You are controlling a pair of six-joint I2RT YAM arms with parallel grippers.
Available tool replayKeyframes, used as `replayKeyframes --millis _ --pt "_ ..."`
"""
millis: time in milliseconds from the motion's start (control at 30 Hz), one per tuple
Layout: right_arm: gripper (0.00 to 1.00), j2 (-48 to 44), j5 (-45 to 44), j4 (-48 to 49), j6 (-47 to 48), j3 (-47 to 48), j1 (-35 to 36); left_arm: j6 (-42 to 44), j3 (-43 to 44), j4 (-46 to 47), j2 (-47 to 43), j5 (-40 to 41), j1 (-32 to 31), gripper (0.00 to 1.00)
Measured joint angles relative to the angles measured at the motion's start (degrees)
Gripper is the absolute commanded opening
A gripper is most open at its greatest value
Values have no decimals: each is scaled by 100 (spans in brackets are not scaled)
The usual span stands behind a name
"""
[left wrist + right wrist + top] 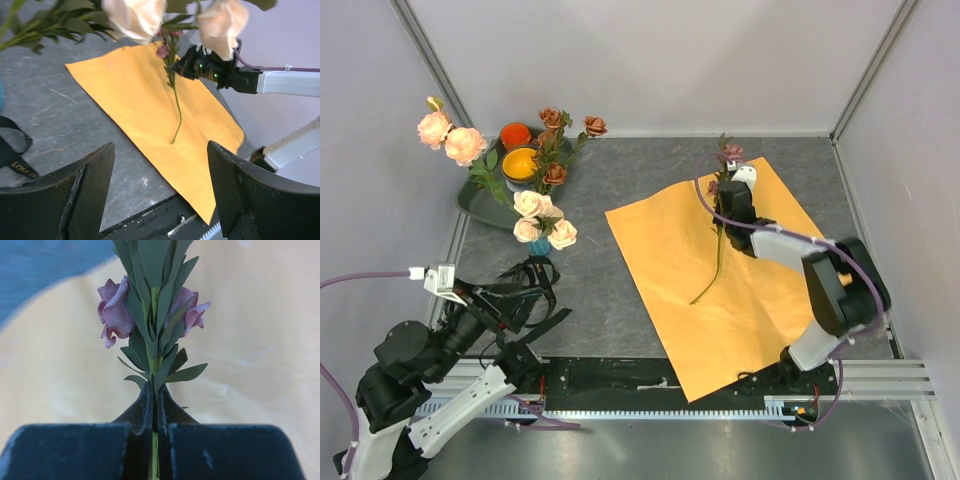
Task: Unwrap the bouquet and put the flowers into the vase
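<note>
The bouquet lies unwrapped: its orange paper sheet (pixel 720 300) is spread flat on the table. On the sheet rests a mauve rose (pixel 730 153) on a long green stem (pixel 713 265). My right gripper (pixel 728 200) is shut on that stem just below the leaves; the right wrist view shows the jaws (pixel 156 392) pinching it under the mauve blooms (pixel 116 310). The teal vase (pixel 540 246) holds cream-white (pixel 542 218), peach-pink (pixel 450 138) and rust-brown (pixel 556 120) roses. My left gripper (pixel 159 150) is open and empty, high at the near left beside the black ribbon (pixel 538 280).
A dark tray (pixel 478 205) behind the vase carries an orange cup (pixel 515 133) and a yellow-orange bowl (pixel 520 162). Grey walls close in the table on three sides. The arms' black base rail (pixel 650 380) runs along the near edge, under the sheet's corner.
</note>
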State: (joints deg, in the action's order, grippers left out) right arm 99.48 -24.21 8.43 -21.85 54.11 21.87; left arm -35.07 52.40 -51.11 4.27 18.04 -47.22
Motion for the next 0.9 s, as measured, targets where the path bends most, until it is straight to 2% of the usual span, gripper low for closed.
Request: replayKeyframes --millis 233,400,500,667,900 --pt "0 -2507 804 1276 76 -1086 828 -4 -42 317 208 -1010 0 82" --pt "0 -4146 1384 2144 -457 -1749 1163 -7 -249 667 240 -1626 0 77" --pt "0 -4758 1714 2380 -872 -1941 1255 -7 -295 870 271 -1943 0 77" --pt "0 -5012 2538 2675 -1499 -1818 1268 15 42 1285 595 -2612 0 80" --pt "0 -4212 3842 3985 -2608 -726 1364 284 1659 2205 2146 -3578 0 85"
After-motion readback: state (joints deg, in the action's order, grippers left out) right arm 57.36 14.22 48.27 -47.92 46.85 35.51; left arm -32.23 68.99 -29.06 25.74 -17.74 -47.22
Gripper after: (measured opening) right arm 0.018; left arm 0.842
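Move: The purple flowers are already pinched in the right hand, low over the orange paper, whose middle lies roughly 20 cm back and 3 cm right. The vase, holding the other roses, stands some 41 cm to this hand's left and 13 cm back, its middle about 3 cm higher. From the empty left hand the gripped stem is about 33 cm ahead, 39 cm right and 25 cm down; the vase is 19 cm ahead, 2 cm left and 21 cm down. The purple flowers are swept fast up off the paper in the right hand's unbroken grip, some 40 cm up and 20 cm back, also drifting left, while the wrist swings round by about 95 degrees until its fingers point up, left and forward. The open left hand slides right and slightly back, then rises, turning clockwise, and closes in on the raised stem without touching. ##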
